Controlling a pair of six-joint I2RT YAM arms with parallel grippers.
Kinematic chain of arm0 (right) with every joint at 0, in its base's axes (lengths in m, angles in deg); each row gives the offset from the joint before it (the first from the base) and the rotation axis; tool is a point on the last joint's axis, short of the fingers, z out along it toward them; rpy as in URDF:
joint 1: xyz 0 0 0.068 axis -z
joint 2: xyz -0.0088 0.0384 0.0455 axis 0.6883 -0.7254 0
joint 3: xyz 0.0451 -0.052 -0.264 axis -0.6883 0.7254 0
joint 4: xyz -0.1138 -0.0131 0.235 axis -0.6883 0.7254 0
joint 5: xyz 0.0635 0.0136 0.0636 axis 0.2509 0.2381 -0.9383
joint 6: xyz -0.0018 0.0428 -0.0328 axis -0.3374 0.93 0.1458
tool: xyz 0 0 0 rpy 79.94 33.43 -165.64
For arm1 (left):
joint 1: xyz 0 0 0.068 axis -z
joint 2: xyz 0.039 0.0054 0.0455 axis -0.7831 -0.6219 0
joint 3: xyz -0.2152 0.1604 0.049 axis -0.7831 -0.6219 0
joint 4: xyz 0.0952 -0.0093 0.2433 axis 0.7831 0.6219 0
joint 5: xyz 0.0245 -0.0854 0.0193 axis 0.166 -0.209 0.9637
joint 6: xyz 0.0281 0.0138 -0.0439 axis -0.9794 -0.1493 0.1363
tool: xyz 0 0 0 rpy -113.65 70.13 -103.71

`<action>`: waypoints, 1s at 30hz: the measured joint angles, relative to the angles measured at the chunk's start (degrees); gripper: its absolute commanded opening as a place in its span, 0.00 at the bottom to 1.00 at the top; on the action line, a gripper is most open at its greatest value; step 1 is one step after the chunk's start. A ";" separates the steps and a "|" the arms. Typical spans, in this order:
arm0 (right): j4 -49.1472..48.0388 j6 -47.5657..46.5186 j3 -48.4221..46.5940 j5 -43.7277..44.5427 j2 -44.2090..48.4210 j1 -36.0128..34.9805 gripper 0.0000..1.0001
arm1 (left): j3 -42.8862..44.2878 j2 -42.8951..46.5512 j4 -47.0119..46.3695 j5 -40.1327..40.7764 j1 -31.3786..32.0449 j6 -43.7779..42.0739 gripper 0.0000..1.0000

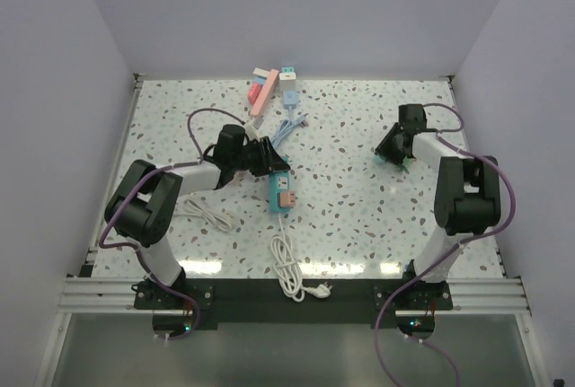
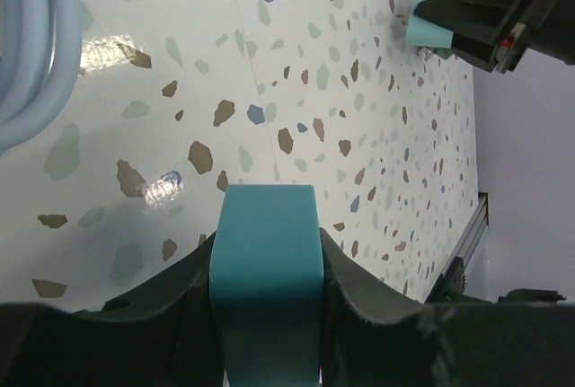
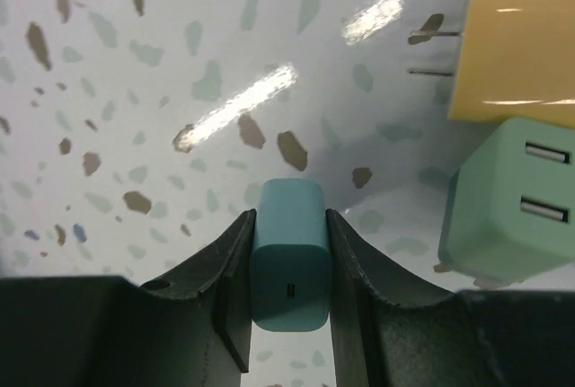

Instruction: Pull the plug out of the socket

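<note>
The socket is a teal power strip [image 1: 278, 188] lying mid-table, with a salmon block [image 1: 287, 197] sitting on its top face. My left gripper [image 1: 267, 161] is shut on the strip's far end, and in the left wrist view the teal body [image 2: 267, 252] fills the gap between the fingers [image 2: 359, 306]. My right gripper [image 1: 393, 152] is at the right side of the table, well apart from the strip. It is shut on a small teal plug [image 3: 289, 257] with a port in its end face, held just above the tabletop. The same plug [image 2: 431, 32] shows far off in the left wrist view.
A yellow charger [image 3: 530, 46] and a mint-green charger [image 3: 517, 216] lie beside the right gripper. The strip's white cable [image 1: 287, 266] coils toward the near edge. Another white cable [image 1: 202, 212] lies by the left arm. A blue cable [image 1: 289, 127], a pink strip [image 1: 262, 91] and a white strip [image 1: 289, 86] lie at the back.
</note>
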 measured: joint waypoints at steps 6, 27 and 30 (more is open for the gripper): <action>3.13 0.20 -3.65 2.54 -3.52 0.37 0.53 | 0.48 0.02 0.98 -0.48 0.00 -1.55 0.00; 1.01 -8.46 5.29 -21.00 20.46 -24.04 0.83 | 3.91 0.31 0.85 -2.99 0.02 -0.87 0.00; 1.18 -8.50 8.15 -23.10 18.84 -28.41 0.82 | 3.91 0.31 0.83 -2.99 0.02 -0.35 0.00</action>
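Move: Just below the right hand, 3 cm down, 1 cm ahead and 1 cm to its right, is the table spot for its teal plug. The green plug sits about 5 cm right and 1 cm ahead, the yellow plug 6 cm right and 4 cm ahead, both some 2 cm lower. The pink plug, still in the held socket strip, is roughly 19 cm back, 29 cm left and 5 cm up; from the left hand, 9 cm back, 2 cm right, 1 cm down. Lowering the teal plug beside the green one, the right hand opens wide, lets go and climbs about 13 cm above its start, then swings fast some 22 cm left and 15 cm back towards the pink plug, turning about 50 degrees counter-clockwise and sinking again at the end, fingers open. The left hand keeps its grip on the socket strip, finally raising it about 3 cm. ##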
